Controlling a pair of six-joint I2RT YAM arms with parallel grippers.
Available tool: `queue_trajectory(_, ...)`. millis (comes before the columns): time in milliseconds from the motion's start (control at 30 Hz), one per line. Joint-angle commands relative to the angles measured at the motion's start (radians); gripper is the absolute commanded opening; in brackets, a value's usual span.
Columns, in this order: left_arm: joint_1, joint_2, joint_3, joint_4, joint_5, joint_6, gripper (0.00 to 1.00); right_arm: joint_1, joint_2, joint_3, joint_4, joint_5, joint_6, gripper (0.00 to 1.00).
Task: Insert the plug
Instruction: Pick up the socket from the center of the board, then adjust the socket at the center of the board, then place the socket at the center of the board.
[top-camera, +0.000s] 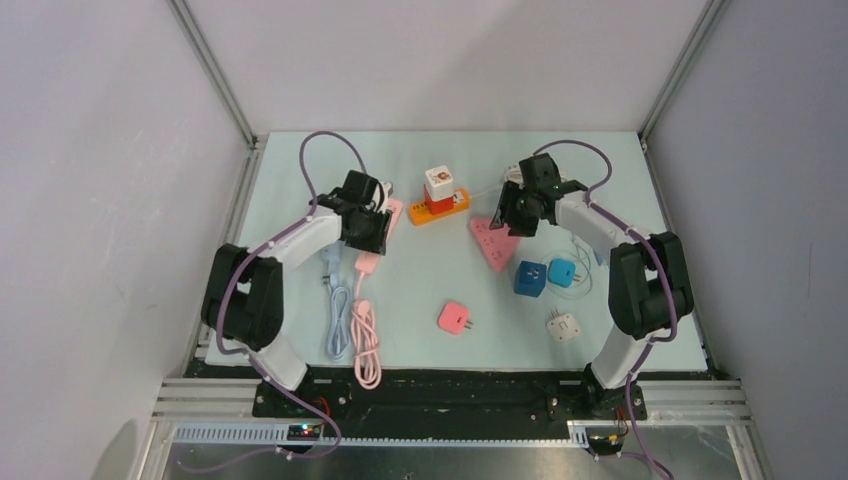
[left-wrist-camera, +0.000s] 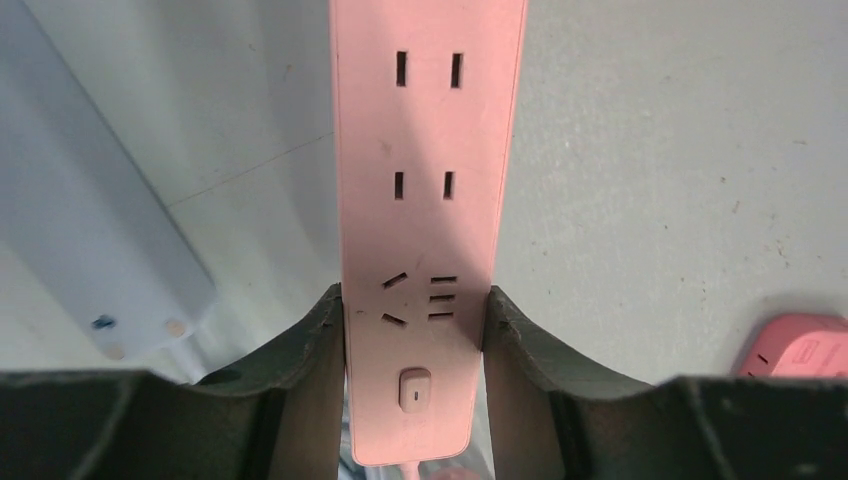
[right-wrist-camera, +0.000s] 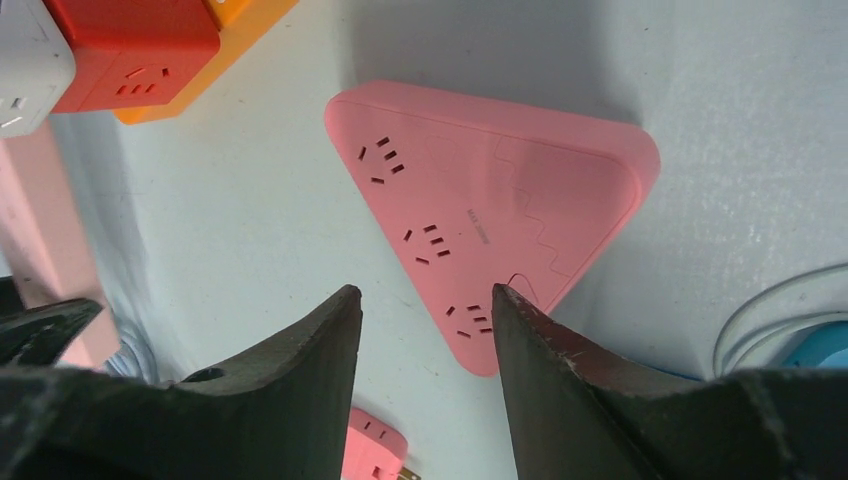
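My left gripper (left-wrist-camera: 414, 300) is shut on the switch end of a long pink power strip (left-wrist-camera: 425, 150), one finger against each long side; its rows of sockets run away from the jaws. From above, the left gripper (top-camera: 378, 225) sits left of centre. My right gripper (right-wrist-camera: 425, 295) is open and holds nothing, hovering over a corner of a pink triangular power strip (right-wrist-camera: 480, 190). Seen from the top, the right gripper (top-camera: 515, 212) is just above that triangle (top-camera: 493, 243). A small pink plug (top-camera: 455, 318) lies loose near the front middle, also showing between the right fingers (right-wrist-camera: 375, 445).
An orange strip (top-camera: 440, 207) carrying a red and a white cube (top-camera: 439, 187) lies at the back centre. Two blue cube plugs (top-camera: 530, 277) (top-camera: 562, 272) and a white plug (top-camera: 563, 326) lie right. A light blue strip (left-wrist-camera: 90, 230) and coiled cables (top-camera: 366, 345) lie front left.
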Motion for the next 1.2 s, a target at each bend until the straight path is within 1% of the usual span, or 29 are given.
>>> queue_trajectory(0, -0.007, -0.102, 0.004, -0.018, 0.007, 0.110, 0.00, 0.007, -0.008, 0.002, -0.011, -0.011, -0.064, 0.54)
queue_trajectory(133, -0.007, -0.155, -0.050, -0.055, 0.078, 0.156, 0.00, 0.080, -0.007, 0.002, -0.017, 0.011, -0.169, 0.51)
queue_trajectory(200, -0.008, -0.180, -0.074, -0.083, 0.139, 0.169, 0.00, 0.121, 0.003, 0.001, -0.006, 0.007, -0.201, 0.46)
queue_trajectory(233, -0.012, -0.186, -0.087, -0.103, 0.147, 0.171, 0.00, 0.133, 0.009, 0.002, 0.006, -0.013, -0.207, 0.40)
queue_trajectory(367, -0.028, -0.208, -0.137, -0.136, 0.151, 0.178, 0.00, 0.160, 0.082, 0.001, 0.029, -0.053, -0.184, 0.24)
queue_trajectory(433, -0.042, -0.220, -0.160, -0.138, 0.170, 0.197, 0.00, 0.161, 0.107, 0.001, 0.029, -0.047, -0.170, 0.20)
queue_trajectory(500, -0.064, -0.225, -0.166, -0.138, 0.184, 0.220, 0.00, 0.159, 0.123, 0.001, 0.029, -0.035, -0.165, 0.20)
queue_trajectory(633, -0.102, -0.194, -0.126, -0.136, 0.240, 0.238, 0.00, 0.143, 0.140, 0.002, 0.004, 0.022, -0.131, 0.18)
queue_trajectory(800, -0.147, -0.079, -0.025, -0.133, 0.239, 0.244, 0.00, 0.106, 0.146, -0.003, -0.034, 0.104, -0.091, 0.17)
queue_trajectory(833, -0.159, -0.046, -0.015, -0.127, 0.226, 0.237, 0.00, 0.091, 0.144, -0.010, -0.035, 0.113, -0.081, 0.17)
queue_trajectory(933, -0.201, 0.009, 0.027, -0.080, 0.127, 0.210, 0.00, 0.049, 0.120, -0.031, -0.026, 0.139, -0.065, 0.17)
queue_trajectory(1067, -0.221, 0.059, 0.045, 0.020, 0.068, 0.138, 0.00, 0.021, 0.101, -0.037, -0.010, 0.126, -0.069, 0.18)
queue_trajectory(1133, -0.230, 0.072, 0.050, 0.045, 0.051, 0.124, 0.06, 0.024, 0.086, -0.037, -0.001, 0.101, -0.083, 0.21)
queue_trajectory(1167, -0.232, 0.077, 0.049, 0.049, 0.045, 0.123, 0.13, 0.026, 0.080, -0.037, 0.000, 0.089, -0.094, 0.22)
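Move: The pink triangle socket lies almost directly under the open right hand, its middle about 1 cm to the left and 8 cm down; the blue cube stands 8 cm back and 6 to the right, the red cube 7 cm ahead and 13 left. The held pink power strip is bound for bare board 6 cm back, 7 right and 5 below the left hand; from there the red cube is 9 ahead, 13 right, the pink adapter 14 back, 17 right. The pink power strip, still pinched by the left hand, is raised slightly, carried back, then swung right and finally lowered, turning some 25 degrees clockwise on the way. The right hand nearly closes its fingers as it swings left and back, sinks beside the triangle socket, then sweeps about 8 cm right, pushing along the socket's left edge and still sinking a little. ##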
